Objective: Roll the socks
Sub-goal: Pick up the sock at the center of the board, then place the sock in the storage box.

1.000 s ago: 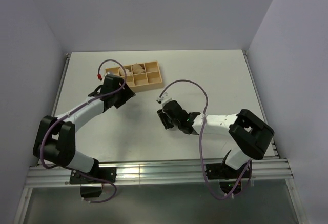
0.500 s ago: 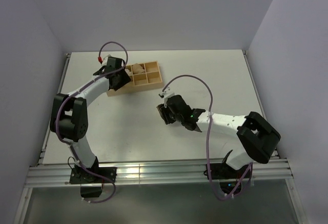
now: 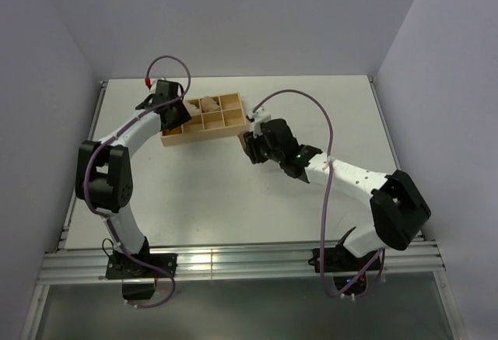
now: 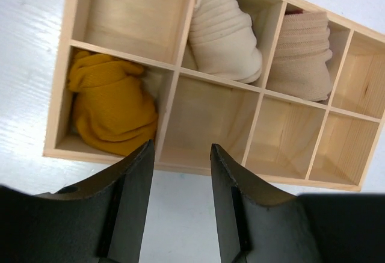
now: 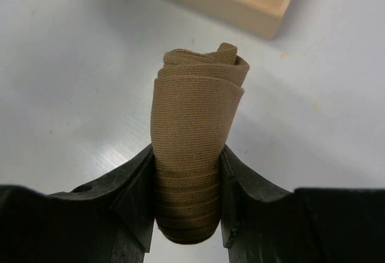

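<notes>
The mustard-orange sock (image 4: 111, 115) lies bunched in the near-left compartment of a wooden tray (image 4: 258, 176). My left gripper (image 4: 181, 154) hovers over the tray's near rim, open, with only table and wood between its fingers. From above, that gripper (image 3: 173, 110) sits at the tray's left end. The olive-brown sock (image 5: 195, 112) is a tight roll standing upright, and my right gripper (image 5: 186, 154) is shut on its lower half. Seen from above, the right gripper (image 3: 253, 147) is just off the tray's right front corner; the roll shows at its left side.
The tray (image 3: 206, 133) stands at the back left of the white table. A cream rolled bundle (image 4: 225, 31) and a pinkish-beige one (image 4: 301, 49) fill two far compartments. The tray's corner (image 5: 252, 16) is just beyond the held roll. Walls close in on both sides.
My left gripper has moved away from me to the tray's left end and its jaws have narrowed. My right gripper has carried the olive-brown roll toward the tray's right corner.
</notes>
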{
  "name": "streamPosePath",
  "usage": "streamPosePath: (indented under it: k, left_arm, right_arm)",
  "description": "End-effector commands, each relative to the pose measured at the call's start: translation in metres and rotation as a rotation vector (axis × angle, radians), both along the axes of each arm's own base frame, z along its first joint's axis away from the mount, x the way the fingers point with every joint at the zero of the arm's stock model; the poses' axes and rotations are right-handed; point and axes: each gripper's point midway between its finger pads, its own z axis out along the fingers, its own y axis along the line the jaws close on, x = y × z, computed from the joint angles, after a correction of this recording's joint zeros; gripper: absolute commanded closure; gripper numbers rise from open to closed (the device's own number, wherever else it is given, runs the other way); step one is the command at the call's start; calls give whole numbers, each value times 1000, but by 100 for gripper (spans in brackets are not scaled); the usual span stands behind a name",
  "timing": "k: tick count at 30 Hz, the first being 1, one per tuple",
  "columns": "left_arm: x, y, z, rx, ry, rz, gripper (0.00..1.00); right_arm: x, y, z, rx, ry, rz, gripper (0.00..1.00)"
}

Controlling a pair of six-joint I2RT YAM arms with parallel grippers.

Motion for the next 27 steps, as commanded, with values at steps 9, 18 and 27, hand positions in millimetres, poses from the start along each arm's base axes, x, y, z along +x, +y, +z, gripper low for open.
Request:
streamPosePath:
  k: [9, 18, 27]
  left_arm:
    - [12, -41, 3, -117, -42, -127, 52]
    - [21, -68, -14, -113, -22, -150, 54]
    - [26, -79, -33, -98, 7, -169, 57]
  right_arm:
    - [100, 30, 72, 31, -242, 160, 100]
    - [158, 48, 60, -29, -295, 276, 100]
    - [177, 55, 36, -58, -258, 305, 100]
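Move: The right hand holds the rolled brown sock; the tray's empty right end lies some 20 cm ahead of it, 6 cm to its left and 10 cm below. In the tray, the tan sock is about 23 cm ahead and 15 cm left of that hand. From the left hand, empty and near the tray's front rim, the right end is roughly 11 cm ahead and 17 cm right, with the white sock 12 cm straight ahead. Keeping the rolled brown sock pinched, the right hand sweeps about 17 cm forward and some 5 cm left to the tray's right end, arching up about 6 cm on the way and then sinking most of that back, while it turns some 15 degrees counter-clockwise and its fingers tip up a little. The left hand, fingers still half open, slides about 7 cm right along the tray's near side and sinks over 4 cm towards the divider between the second and third near compartments from the left, with no touch to be seen. ##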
